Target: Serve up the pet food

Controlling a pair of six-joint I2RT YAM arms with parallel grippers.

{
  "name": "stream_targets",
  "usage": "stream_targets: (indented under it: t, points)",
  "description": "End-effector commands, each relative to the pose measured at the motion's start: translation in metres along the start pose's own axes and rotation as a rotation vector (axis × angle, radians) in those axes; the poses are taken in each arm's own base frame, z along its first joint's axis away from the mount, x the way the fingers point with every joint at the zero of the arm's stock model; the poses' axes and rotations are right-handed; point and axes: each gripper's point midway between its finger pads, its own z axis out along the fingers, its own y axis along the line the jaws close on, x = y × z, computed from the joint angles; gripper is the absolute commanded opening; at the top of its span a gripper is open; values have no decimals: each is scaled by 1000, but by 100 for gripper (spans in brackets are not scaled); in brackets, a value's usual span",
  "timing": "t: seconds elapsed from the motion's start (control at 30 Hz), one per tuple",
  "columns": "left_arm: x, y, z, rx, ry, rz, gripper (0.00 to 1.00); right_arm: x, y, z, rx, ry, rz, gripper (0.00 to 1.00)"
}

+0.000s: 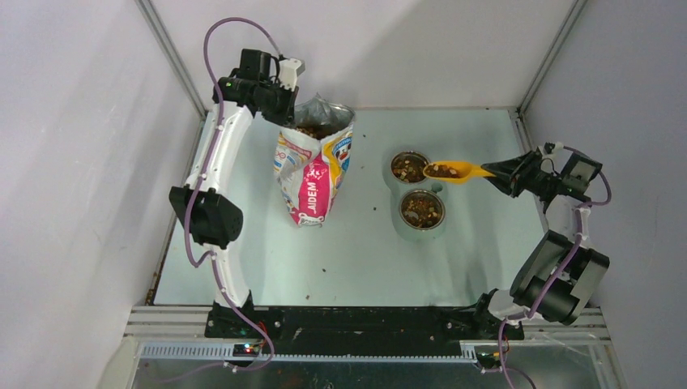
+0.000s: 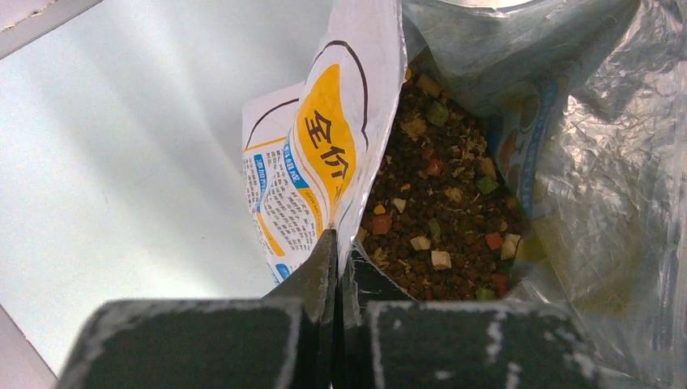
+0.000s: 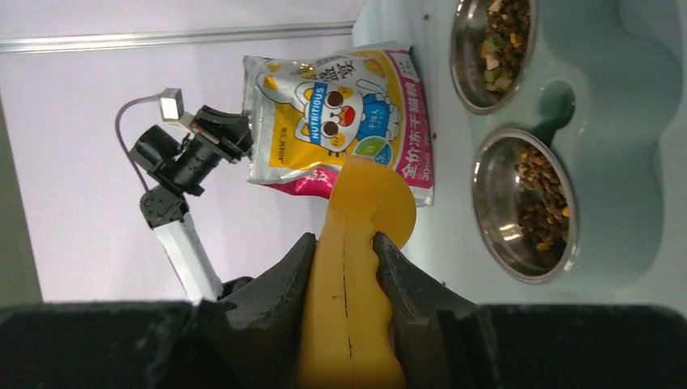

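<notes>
The printed bag [image 1: 312,170] stands upright and open at the back left. My left gripper [image 1: 285,101] [image 2: 341,241] is shut on the bag's [image 2: 324,138] top edge. Pet food [image 2: 437,211] fills the inside of the bag. My right gripper [image 1: 492,172] [image 3: 343,238] is shut on the handle of the yellow scoop [image 1: 455,170] [image 3: 360,207]. The scoop carries pet food [image 1: 442,170], and its bowl end hangs by the right rim of the far steel bowl [image 1: 409,166]. The far steel bowl and the near one [image 1: 422,209] both hold pet food.
Both steel bowls [image 3: 496,49] [image 3: 526,207] sit in a pale green feeder [image 3: 616,121]. A few stray pellets [image 1: 322,268] lie on the table in front of the bag. Walls enclose the table on the left, back and right.
</notes>
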Motion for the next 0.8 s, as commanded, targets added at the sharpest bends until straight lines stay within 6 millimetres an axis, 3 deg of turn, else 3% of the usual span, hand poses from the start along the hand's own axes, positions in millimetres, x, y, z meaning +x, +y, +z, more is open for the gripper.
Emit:
stream_targets:
  t: [0.0,0.2,0.43,0.77]
  points:
    - [-79,0,-51,-19,-329,69,0,19,-12,-9,39,18,-125,0]
    - [-78,1,-51,-7,-334,48,0,28,-44,-16,197,-5,-196,0]
    - [-74,2,-51,3,-342,36,0,23,-74,-25,377,-35,-272,0]
    - [-69,3,-48,10,-331,15,0,25,-74,-13,521,21,-473,0]
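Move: The right hand grips the scoop's handle, with the food-filled cup some 14 cm to its left and a little farther out. The near bowl, where the scoop is heading, lies about 17 cm to the hand's left, 3 cm back and roughly 20 cm below. The far bowl stands about 14 cm beyond the near one, some 20 cm left of the hand and 11 cm ahead. From the left hand the near bowl is roughly 40 cm right, 15 cm back and 24 cm below. Still pinching the yellow handle, the right hand carries the filled scoop down about 9 cm and back some 5 cm, away from the far bowl and over the right side of the near bowl. On the way the wrist rolls its left side down by about 30 degrees, so the cup's end dips towards the near bowl; the fingers keep their hold. ##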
